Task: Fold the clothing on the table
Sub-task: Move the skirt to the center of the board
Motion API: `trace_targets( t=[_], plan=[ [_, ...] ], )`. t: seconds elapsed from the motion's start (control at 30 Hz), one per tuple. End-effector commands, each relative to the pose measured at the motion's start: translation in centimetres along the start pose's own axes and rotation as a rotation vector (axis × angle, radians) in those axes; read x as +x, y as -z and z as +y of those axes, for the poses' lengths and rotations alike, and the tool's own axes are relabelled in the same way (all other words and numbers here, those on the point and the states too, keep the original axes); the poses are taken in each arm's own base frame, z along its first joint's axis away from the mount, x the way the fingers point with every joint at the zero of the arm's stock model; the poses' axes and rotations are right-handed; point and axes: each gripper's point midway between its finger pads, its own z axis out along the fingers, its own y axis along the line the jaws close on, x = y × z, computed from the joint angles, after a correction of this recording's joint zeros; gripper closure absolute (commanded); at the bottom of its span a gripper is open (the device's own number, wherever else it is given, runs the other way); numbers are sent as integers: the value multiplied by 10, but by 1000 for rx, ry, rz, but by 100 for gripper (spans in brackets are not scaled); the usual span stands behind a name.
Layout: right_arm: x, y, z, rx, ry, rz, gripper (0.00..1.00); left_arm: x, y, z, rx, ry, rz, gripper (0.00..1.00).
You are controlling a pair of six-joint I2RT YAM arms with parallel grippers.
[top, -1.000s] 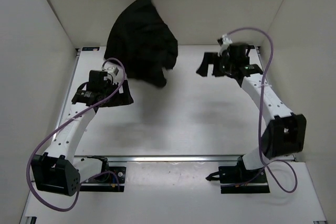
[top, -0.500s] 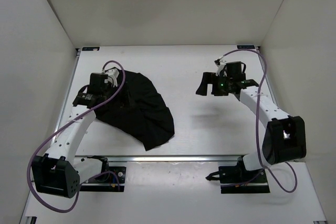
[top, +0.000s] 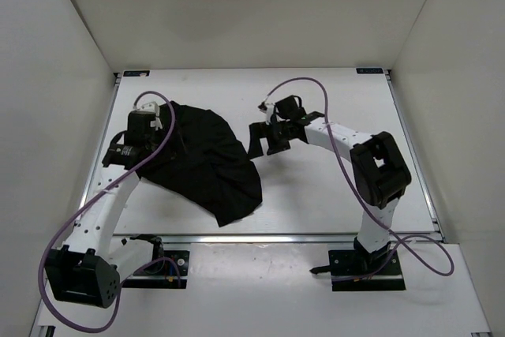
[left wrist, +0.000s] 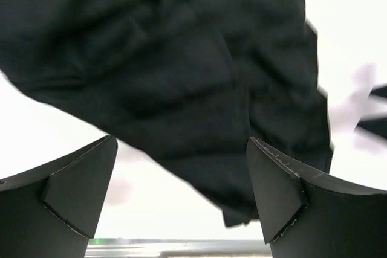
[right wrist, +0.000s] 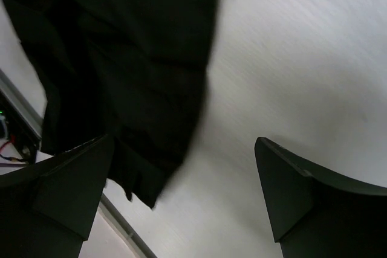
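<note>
The clothing (top: 207, 165), a crumpled black garment, lies on the white table (top: 331, 187) at left of centre, its tip pointing to the near rail. My left gripper (top: 148, 151) hangs over its left part, open, with nothing between its fingers. In the left wrist view the clothing (left wrist: 181, 58) fills the upper frame beyond my open left gripper (left wrist: 181, 191). My right gripper (top: 265, 140) is open just off the garment's right edge. The right wrist view has the clothing (right wrist: 121, 58) at left, bare table (right wrist: 290, 58) between the jaws of my right gripper (right wrist: 181, 191).
White walls enclose the table on three sides. A metal rail (top: 276, 236) runs along the near edge, with both arm bases on its near side. The rail (left wrist: 169, 246) also shows at the bottom of the left wrist view.
The clothing, up in the air at the back a second ago, now lies on the table. My right arm has swung left to the garment's edge. The left gripper shifted slightly left.
</note>
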Motion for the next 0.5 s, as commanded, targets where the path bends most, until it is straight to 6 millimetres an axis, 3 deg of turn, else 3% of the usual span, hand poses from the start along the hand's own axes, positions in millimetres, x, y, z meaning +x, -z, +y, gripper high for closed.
trace_targets(
  t=[0.0, 0.1, 0.17, 0.27, 0.33, 0.47],
  plan=[
    [-50, 4, 59, -116, 152, -94, 1, -51, 21, 18, -149, 80, -172, 1],
    [-70, -6, 106, -175, 286, -131, 1, -65, 20, 28, -185, 169, -212, 1],
    [-67, -20, 127, -212, 319, -117, 1, -67, 20, 31, -195, 192, -227, 1],
    [-60, -48, 131, -232, 318, -54, 1, -64, 20, 35, -213, 213, -221, 2],
    [-46, -67, 134, -253, 310, 8, 1, -64, 24, 33, -189, 251, -225, 2],
    [-26, -90, 136, -282, 314, 62, 1, -54, 30, 16, -91, 275, -208, 1]
  ],
)
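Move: The skirt lies spread flat and rumpled below both of my open, empty hands. Its middle is about 20 cm to my right hand's left, 5 cm nearer me and 7 cm below; its right edge lies some 4 cm left of that hand and 6 cm back. From my left hand, the skirt's middle is about level, 7 cm right and 15 cm down, with its near corner some 19 cm back and 13 cm right. I sweep my right hand about 16 cm left, in over the skirt, arcing up some 8 cm and then sinking about half of that again, while it turns some 20 degrees counter-clockwise. My left hand climbs about 4 cm and eases left and forward, making room and turning counter-clockwise too. Both grippers stay wide open. ##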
